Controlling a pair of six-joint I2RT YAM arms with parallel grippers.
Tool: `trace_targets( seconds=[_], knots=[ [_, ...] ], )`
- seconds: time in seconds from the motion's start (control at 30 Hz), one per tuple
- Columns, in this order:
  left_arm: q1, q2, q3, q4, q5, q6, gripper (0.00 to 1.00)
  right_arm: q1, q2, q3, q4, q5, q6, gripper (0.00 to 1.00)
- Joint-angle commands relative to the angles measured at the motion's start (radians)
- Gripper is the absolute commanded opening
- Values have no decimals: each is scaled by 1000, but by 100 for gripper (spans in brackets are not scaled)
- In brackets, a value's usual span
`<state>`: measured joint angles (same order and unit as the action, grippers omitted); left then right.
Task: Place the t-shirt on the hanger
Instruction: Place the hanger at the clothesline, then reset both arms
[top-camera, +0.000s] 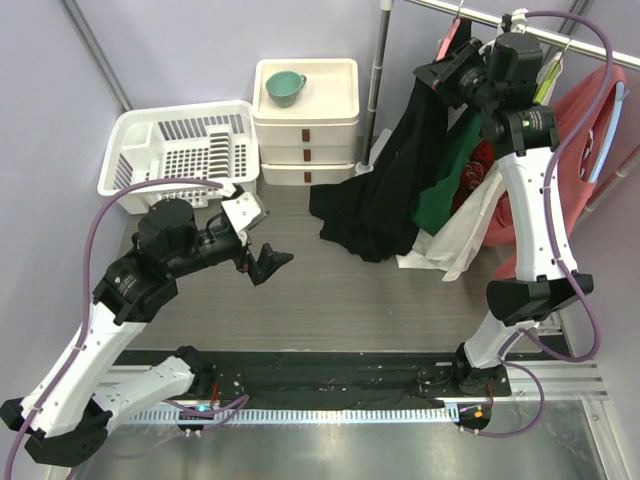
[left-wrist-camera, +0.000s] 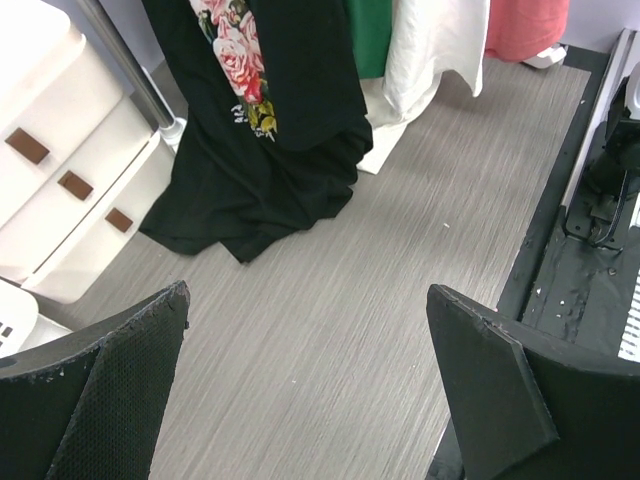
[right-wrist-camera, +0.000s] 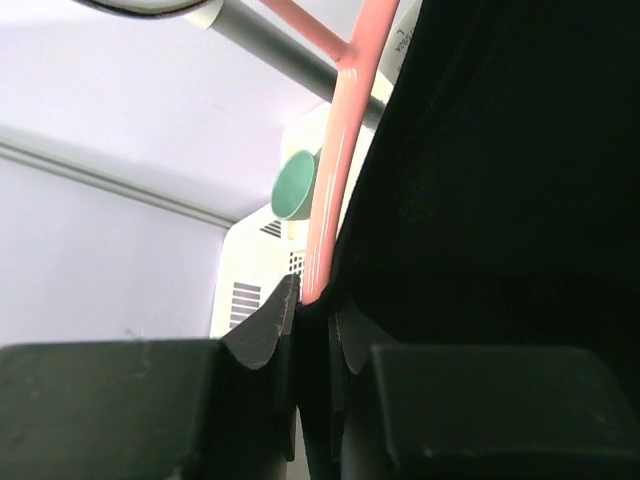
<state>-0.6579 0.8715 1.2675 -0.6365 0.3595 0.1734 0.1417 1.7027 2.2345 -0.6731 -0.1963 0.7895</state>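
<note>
The black t-shirt (top-camera: 385, 190) hangs from the rail area at the back right, and its lower part is piled on the table. The left wrist view shows a rose print on the t-shirt (left-wrist-camera: 262, 150). My right gripper (top-camera: 432, 75) is raised to the shirt's top. In its wrist view the right gripper (right-wrist-camera: 315, 320) is shut on black t-shirt (right-wrist-camera: 500, 200) fabric, and the pink hanger (right-wrist-camera: 335, 180) arm runs down into the fingertips. A bit of the hanger (top-camera: 448, 38) shows by the rail. My left gripper (top-camera: 262, 262) hovers open and holds nothing, left of the shirt. The left gripper (left-wrist-camera: 310, 330) sees bare table.
A metal rail (top-camera: 540, 25) crosses the back right with a green garment (top-camera: 445, 190), a white one (top-camera: 465, 235) and a salmon-red one (top-camera: 590, 105). White drawers (top-camera: 305, 125) carry a teal cup (top-camera: 285, 88). A white dish rack (top-camera: 180, 150) sits at the back left.
</note>
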Motion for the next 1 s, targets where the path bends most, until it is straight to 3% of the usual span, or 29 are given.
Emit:
trace_targets(
  seconds=[0.0, 0.2, 0.23, 0.3, 0.33, 0.4, 0.5, 0.53, 0.57, 0.8, 0.97],
  knots=[
    [6, -23, -28, 52, -2, 8, 100, -4, -51, -42, 178, 54, 20, 1],
    [6, -31, -49, 46, -22, -5, 100, -13, -90, -157, 178, 66, 22, 1],
    [6, -31, -51, 46, -25, -3, 100, -13, -95, -176, 181, 64, 20, 6],
    [6, -34, -56, 41, -31, -3, 100, -13, -109, -190, 184, 45, 4, 19],
    [6, -32, -57, 43, -48, -5, 100, -13, -115, -197, 190, 32, -1, 37],
    [6, -26, -57, 26, -66, -12, 100, -13, -139, -225, 213, 11, -24, 44],
    [10, -9, -39, -15, -96, -43, 100, -13, -187, -248, 228, -18, -83, 77],
    [20, 6, -33, -29, -97, -69, 100, -14, -219, -254, 225, -20, -104, 92],
    [29, 14, -19, -41, -87, -80, 100, -13, -238, -262, 225, -15, -120, 98],
    [164, 87, 78, -135, -42, -242, 100, -13, -481, -407, 207, 9, -315, 100],
    [315, 244, 285, -357, -13, -284, 100, -13, -615, -447, 46, -135, -553, 99]
  ],
)
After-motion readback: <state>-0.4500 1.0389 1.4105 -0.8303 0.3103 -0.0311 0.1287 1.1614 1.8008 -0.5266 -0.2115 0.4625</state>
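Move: The right hand still grips the pink hanger with the black t-shirt; the clothesline spot for its hook lies about 8 cm ahead, 2 cm right and 10 cm above. The green garment hangs level with the hand, some 8 cm right and 20 cm below; the rack post stands about 10 cm ahead, 12 cm left, its middle 15 cm below. From the left hand that spot is roughly 33 cm ahead, 28 cm right, 20 cm up. Right hand lowers hanger 4 cm onto clothesline, opens, backs off 15 cm and up; left sinks, then advances. ##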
